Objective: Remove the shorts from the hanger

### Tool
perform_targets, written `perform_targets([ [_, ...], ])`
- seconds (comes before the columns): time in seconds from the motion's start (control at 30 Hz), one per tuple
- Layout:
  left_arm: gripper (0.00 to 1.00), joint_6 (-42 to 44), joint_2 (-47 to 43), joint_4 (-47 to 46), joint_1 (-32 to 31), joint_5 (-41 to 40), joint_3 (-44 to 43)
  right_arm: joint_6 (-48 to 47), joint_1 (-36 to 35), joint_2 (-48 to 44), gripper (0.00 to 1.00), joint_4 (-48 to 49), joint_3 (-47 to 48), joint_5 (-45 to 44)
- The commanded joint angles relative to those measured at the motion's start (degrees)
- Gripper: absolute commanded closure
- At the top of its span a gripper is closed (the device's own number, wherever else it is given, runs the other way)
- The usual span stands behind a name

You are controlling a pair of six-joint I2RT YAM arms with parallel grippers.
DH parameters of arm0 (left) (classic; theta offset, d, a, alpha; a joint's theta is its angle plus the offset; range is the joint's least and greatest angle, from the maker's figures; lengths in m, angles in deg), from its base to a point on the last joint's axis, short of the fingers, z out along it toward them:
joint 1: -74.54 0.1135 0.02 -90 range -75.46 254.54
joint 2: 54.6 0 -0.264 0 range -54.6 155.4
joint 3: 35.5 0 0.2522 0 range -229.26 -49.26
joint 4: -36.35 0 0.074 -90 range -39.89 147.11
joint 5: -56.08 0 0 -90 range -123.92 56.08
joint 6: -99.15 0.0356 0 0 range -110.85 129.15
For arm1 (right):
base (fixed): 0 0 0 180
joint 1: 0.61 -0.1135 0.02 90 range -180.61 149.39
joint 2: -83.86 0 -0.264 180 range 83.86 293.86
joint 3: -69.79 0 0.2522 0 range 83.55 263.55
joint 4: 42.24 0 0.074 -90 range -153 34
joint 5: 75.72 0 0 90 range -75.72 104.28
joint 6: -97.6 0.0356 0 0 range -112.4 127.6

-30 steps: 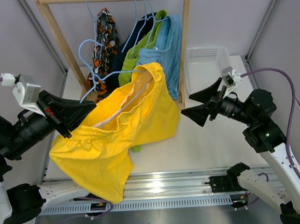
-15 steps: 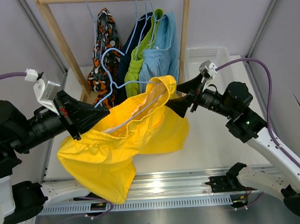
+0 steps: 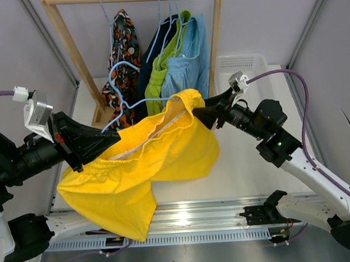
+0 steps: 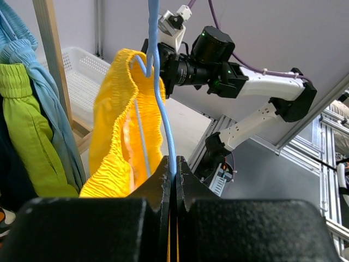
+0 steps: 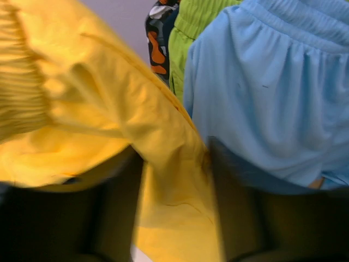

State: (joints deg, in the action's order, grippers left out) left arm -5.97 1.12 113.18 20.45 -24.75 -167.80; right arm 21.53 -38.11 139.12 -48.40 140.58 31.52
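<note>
The yellow shorts [image 3: 159,156] hang on a light blue wire hanger [image 3: 123,89] in front of the rack. My left gripper [image 3: 113,136] is shut on the hanger's wire, which the left wrist view shows pinched between the black fingers [image 4: 174,159] below the shorts' gathered waistband [image 4: 117,109]. My right gripper [image 3: 199,114] is at the right end of that waistband. In the right wrist view its jaws [image 5: 173,155] stand apart with yellow fabric [image 5: 82,98] between the two fingers.
A wooden rack [image 3: 217,49] behind carries patterned shorts [image 3: 120,56], navy shorts [image 3: 157,53], lime green shorts [image 3: 161,74] and light blue shorts [image 3: 188,63] on hangers. A white basket [image 3: 243,71] stands right of the rack. Grey walls close in on both sides.
My right gripper has swung left from open space to the shorts' waistband end, and its jaws have narrowed around the fabric. The left arm still holds the hanger and has shifted a little.
</note>
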Motion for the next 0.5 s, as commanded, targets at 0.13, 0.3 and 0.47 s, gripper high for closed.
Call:
perform_targets([
  [0.13,1.00,-1.4,-1.8,-6.1,-0.1,1.1,1.1,2.3,-1.4,2.1,1.00,8.7,-1.0,0.4],
  [0.3,1.00,-0.8,-2.4,-2.4,0.0,-2.4,1.1,1.8,1.2,-0.9,1.00,6.6,-0.6,-3.7],
  [0.47,1.00,-1.4,-5.6,0.6,-0.1,-7.0,5.6,6.9,14.4,-3.8,1.00,5.0,-0.1,0.3],
])
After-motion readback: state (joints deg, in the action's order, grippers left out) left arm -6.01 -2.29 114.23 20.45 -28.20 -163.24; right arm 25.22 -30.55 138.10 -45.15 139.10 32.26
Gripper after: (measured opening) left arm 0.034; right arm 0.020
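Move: The yellow shorts' waistband edge lies right between the right hand's still open fingers. The free end of the blue hanger is about 6 cm to its left and 4 cm ahead; the light-blue shorts hang some 12 cm ahead and 3 cm left, the green shorts about 12 cm ahead and 10 cm left. From the left hand, which holds the hanger's other end, that waistband edge is roughly 19 cm right, 3 cm ahead and lower. Right fingers pinch the yellow waistband, then pull about 5 cm right and somewhat forward; left keeps the hanger, sinking. ##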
